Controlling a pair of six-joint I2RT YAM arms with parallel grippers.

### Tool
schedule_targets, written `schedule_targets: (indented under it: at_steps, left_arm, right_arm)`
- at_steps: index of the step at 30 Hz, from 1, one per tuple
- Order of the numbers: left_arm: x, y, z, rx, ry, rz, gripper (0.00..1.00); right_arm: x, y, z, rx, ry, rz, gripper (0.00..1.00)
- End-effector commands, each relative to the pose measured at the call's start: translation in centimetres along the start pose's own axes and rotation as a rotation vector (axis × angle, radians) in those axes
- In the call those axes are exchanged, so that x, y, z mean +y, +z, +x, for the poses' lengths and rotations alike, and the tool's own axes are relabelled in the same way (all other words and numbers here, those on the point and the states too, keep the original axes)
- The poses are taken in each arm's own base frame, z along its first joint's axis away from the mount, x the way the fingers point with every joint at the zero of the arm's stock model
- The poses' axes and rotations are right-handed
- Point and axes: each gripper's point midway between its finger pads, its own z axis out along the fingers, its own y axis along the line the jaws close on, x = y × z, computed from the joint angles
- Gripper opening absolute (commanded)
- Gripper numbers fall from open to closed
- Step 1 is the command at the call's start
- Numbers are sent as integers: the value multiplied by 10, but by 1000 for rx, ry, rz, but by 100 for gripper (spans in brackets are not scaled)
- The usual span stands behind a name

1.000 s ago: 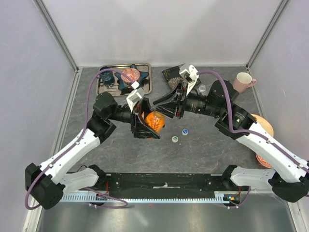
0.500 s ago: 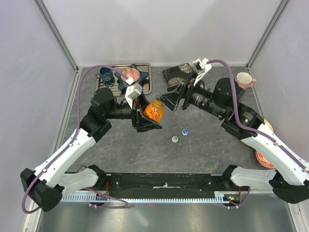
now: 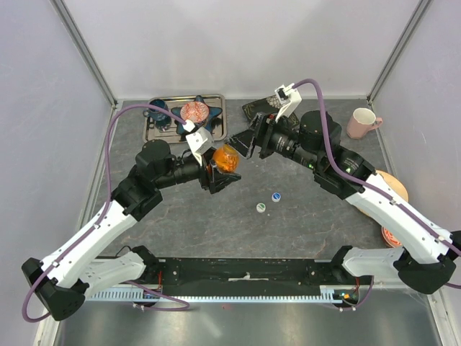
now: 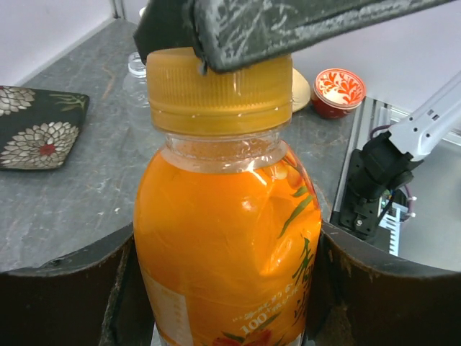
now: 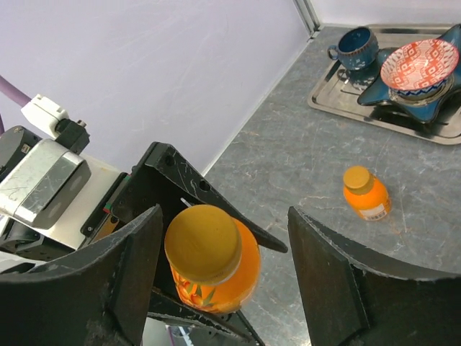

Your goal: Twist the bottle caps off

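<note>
My left gripper [image 3: 216, 167] is shut on an orange juice bottle [image 3: 225, 159] and holds it above the table, its fingers [image 4: 65, 288] on both sides of the body [image 4: 227, 238]. The yellow cap [image 4: 220, 90] is on. My right gripper [image 3: 245, 144] is open at the cap end. In the right wrist view the cap [image 5: 204, 245] lies between my spread right fingers [image 5: 122, 281], nearer the left one, and the gripper [image 5: 225, 216] is not closed on it. A second capped orange bottle [image 5: 366, 193] stands on the table.
A metal tray [image 3: 216, 128] at the back left holds a blue cup [image 5: 356, 43] and a red bowl [image 3: 194, 112] on a star plate. Two loose caps [image 3: 276, 196] [image 3: 261, 207] lie mid-table. A black floral plate [image 4: 36, 126], pink mug [image 3: 362, 121], orange plate [image 3: 395, 186] and red bowl [image 4: 340, 85] are to the right.
My left gripper has carried the bottle up and toward the far side. My right gripper pulled back, then moved left to the cap.
</note>
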Motion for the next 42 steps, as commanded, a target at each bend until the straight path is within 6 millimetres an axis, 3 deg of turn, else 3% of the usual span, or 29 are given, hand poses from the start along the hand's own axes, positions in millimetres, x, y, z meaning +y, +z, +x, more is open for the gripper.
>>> schedule_targets:
  at_steps: [1, 14, 20, 21, 26, 29, 33, 34, 36, 37, 38, 42]
  left_arm:
    - [14, -6, -14, -38, 86, -90, 46]
    - [15, -3, -11, -36, 77, -93, 46]
    - [14, -3, -10, -37, 73, -85, 46]
    - [13, -3, -10, -38, 74, -82, 46]
    - [10, -3, -8, -40, 65, -66, 46]
    - [3, -2, -7, -38, 55, -26, 45]
    - [-37, -3, -10, -42, 35, 207, 43]
    - [-61, -8, -8, -30, 27, 354, 43]
    - [-83, -13, -16, -26, -17, 495, 43]
    - [-96, -17, -9, 20, -56, 610, 43]
    - [-103, -20, -18, 5, -64, 666, 43]
    - [-123, -35, -28, 14, -76, 849, 43]
  right_arm:
    - [14, 1, -4, -17, 32, -49, 76]
    - [9, 12, 12, 22, 38, -40, 69]
    - [6, 13, 15, 22, 36, -32, 58]
    - [6, 13, 15, 19, 36, -33, 49]
    - [0, 12, 17, 4, 39, -15, 26]
    - [-4, 10, 14, -15, 33, -1, 0]
    - [6, 0, 8, -60, -37, -71, 0]
    - [8, -3, 7, -66, -60, -85, 0]
    - [19, -13, 4, -77, -120, -154, 0]
    - [23, -17, 3, -86, -171, -181, 0]
    - [25, -20, 6, -84, -195, -203, 0]
    - [66, -53, 7, -104, -320, -454, 0]
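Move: The right hand's open fingers are poised at the orange bottle's cap, whose middle sits about 2 cm back, 1 cm left and 1 cm below that hand point. From the left hand, still gripping the bottle, the cap is some 6 cm up, 4 cm right and 1 cm ahead. Far below the right hand lie a second orange bottle, about 8 cm ahead and 10 cm left, and a loose blue cap, 10 cm right and 1 cm back. Down about 2.5 cm and slightly left, the right hand settles over the cap and shuts its fingers on it, while the left keeps its grip and eases the bottle a little forward, then down. With the cap pinched, both hands swing back about 4–5 cm and to the right, the left turning the bottle some 25 degrees clockwise against the right's slight counter-clockwise turn. ##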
